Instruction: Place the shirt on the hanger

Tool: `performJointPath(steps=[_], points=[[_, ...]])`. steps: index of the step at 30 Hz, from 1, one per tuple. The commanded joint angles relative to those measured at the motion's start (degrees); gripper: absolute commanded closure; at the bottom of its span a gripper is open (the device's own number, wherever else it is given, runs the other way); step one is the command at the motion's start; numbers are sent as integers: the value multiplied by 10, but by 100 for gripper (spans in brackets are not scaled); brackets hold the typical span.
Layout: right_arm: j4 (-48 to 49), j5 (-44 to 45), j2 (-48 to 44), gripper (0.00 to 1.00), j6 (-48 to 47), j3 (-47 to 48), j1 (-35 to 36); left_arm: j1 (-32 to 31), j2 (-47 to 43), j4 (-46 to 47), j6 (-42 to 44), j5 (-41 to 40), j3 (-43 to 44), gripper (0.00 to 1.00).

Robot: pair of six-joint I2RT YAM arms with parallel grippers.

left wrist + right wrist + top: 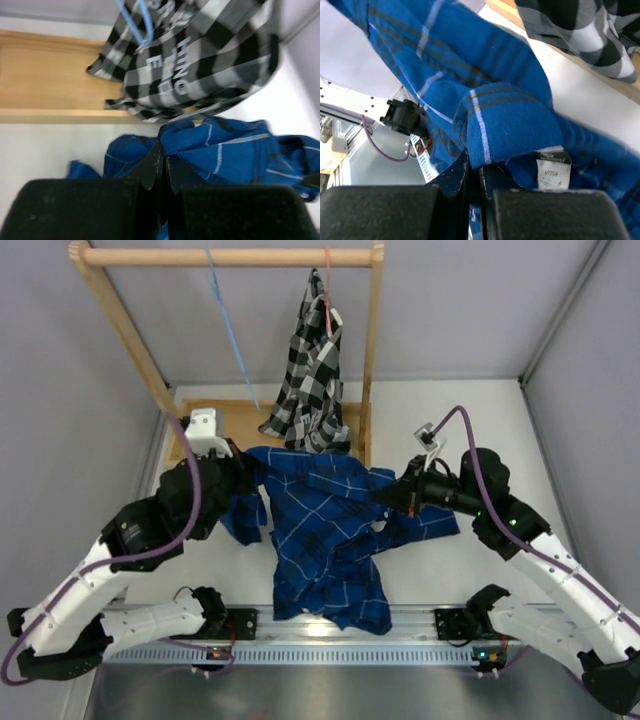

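Observation:
The dark blue plaid shirt (325, 535) is held up between my two grippers, its lower part draping down over the front rail. My left gripper (243, 469) is shut on its left shoulder; the wrist view shows the blue cloth (225, 150) pinched in the closed jaws (164, 155). My right gripper (392, 493) is shut on the right collar area; the cloth (515, 125) and a white label (552, 167) sit at the closed jaws (474, 170). The light-blue wire hanger (232, 340) hangs from the wooden rail at the back left, apart from the shirt.
A wooden rack (230, 257) with a wooden base (215, 425) stands at the back. A black-and-white checked shirt (312, 375) hangs on a pink-red hanger (328, 295) at its right, its hem reaching just behind the blue shirt.

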Motion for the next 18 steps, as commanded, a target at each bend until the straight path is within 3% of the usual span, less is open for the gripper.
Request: performJointPath(steps=[1,4,6,7,8,11,14,18], points=[[31,97,18,100,1,21,54,4,52,-136,-11,-51,-42,100],[91,156,44,99,34,-28,107,3,45,-128,-103,-98,-141,100],[160,168,88,90,51,-60,140,7,31,-107,-145,-126,-183,100],[183,171,104,83,52,-64,166,12,27,-106,-157,-136,-197,100],[195,171,118,65,61,-70,173,23,17,-108,-168,-144,-215,100],[237,167,131,40,65,-102,176,47,2,-108,-185,-150,-232,100],[190,194,100,25,45,-121,166,63,-15,-108,-193,-157,-248,100],[81,253,-16,19,2,-144,145,64,-31,-107,-206,-156,-261,100]])
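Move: The shirt is already pinched in both hands, its middle some 11 cm right of the left hand, 4 cm back and 12 cm lower; from the right hand, 10 cm left, 4 cm back and 8 cm lower. Its table spot is about 34 cm below and 6 cm left of the left hand, 24 cm below and 5 cm left of the right. The rack's front rail lies roughly 15 cm ahead of the left hand, 3 cm left and 32 cm down. Both hands lower the shirt some 15 cm towards the table, left still pinching and swinging left, right opening. ##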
